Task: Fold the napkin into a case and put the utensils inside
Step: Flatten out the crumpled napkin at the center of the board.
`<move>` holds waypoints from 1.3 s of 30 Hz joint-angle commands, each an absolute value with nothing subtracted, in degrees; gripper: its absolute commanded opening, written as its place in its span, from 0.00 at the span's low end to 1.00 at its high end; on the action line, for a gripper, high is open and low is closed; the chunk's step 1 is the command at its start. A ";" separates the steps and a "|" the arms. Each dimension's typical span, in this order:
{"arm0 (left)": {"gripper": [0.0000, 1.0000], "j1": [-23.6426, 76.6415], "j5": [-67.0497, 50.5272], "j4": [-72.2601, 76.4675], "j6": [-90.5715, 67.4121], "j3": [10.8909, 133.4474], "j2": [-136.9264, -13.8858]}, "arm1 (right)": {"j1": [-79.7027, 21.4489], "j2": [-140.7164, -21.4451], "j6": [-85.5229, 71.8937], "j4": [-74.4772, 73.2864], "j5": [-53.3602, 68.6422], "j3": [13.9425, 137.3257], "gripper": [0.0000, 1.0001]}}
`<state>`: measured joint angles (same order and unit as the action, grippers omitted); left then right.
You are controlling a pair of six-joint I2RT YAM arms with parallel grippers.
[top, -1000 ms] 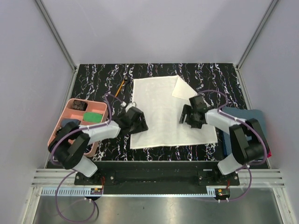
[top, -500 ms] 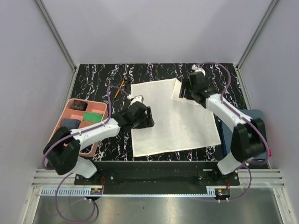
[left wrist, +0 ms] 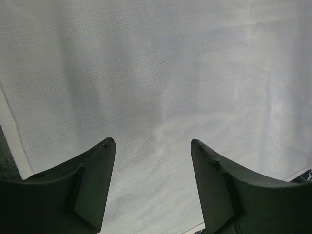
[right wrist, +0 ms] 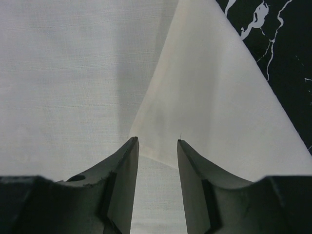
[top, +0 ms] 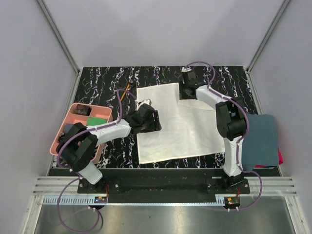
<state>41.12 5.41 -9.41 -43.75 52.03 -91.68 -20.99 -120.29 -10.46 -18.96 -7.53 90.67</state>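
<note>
The cream napkin [top: 180,131] lies spread flat on the black marbled table, with one far-right corner folded over as a flap [right wrist: 209,97]. My left gripper [top: 155,122] hovers low over the napkin's left part [left wrist: 156,73], open and holding nothing [left wrist: 152,142]. My right gripper [top: 186,95] is at the napkin's far edge, its jaws narrowly apart, and the flap's corner lies between the fingertips [right wrist: 157,140]. A thin orange-handled stick [top: 129,87] lies left of the napkin's far corner. The spoon does not show.
A pink compartment tray [top: 73,139] with small items sits at the left edge. A dark blue-grey towel [top: 261,141] lies at the right, beside the right arm's base. A purple cable loops over the left arm near the stick.
My right arm swung from the napkin's right middle up to its far edge, and its jaws narrowed. The left gripper slid right, further onto the napkin.
</note>
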 commanded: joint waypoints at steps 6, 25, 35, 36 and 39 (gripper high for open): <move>0.66 41.13 5.54 -6.24 -43.07 50.54 -91.50 | -23.73 -122.96 -8.52 -19.69 -7.65 94.66 0.46; 0.66 39.99 4.75 -5.54 -43.59 49.22 -91.14 | -25.14 -126.13 -7.03 -20.57 -11.78 94.66 0.25; 0.66 39.64 4.31 -4.92 -43.42 48.52 -92.20 | -25.14 -122.96 -5.01 -22.23 -13.80 97.82 0.25; 0.66 39.46 4.13 -4.92 -43.33 48.52 -92.28 | -25.05 -123.22 -4.75 -22.41 -13.62 98.08 0.26; 0.66 39.46 4.13 -4.83 -43.33 48.34 -92.11 | -25.05 -123.92 -4.13 -23.11 -15.02 99.40 0.00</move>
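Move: The folded-over flap's free corner lies about 2 cm to the right hand's left, 1 cm back and some 4 cm below. At the same depth, the flap's middle is about 3 cm to the hand's right and 1 cm ahead; the far end of the fold is roughly 9 cm ahead and 2 cm left, and the napkin's middle some 12 cm back, level sideways. From the left hand, the flap corner lies about 14 cm ahead, 8 cm right and 4 cm below. Leftward about 2.5 cm at first, then down some 4 cm overall, the right hand settles its half-open fingers at the flap's free corner, closes them to pinch it, and rises about 1.5 cm as they shut further, the wrist rolling and turning slightly. The left hand, still open over the napkin's left part, drifts about 1 cm left and 1.5 cm down. ##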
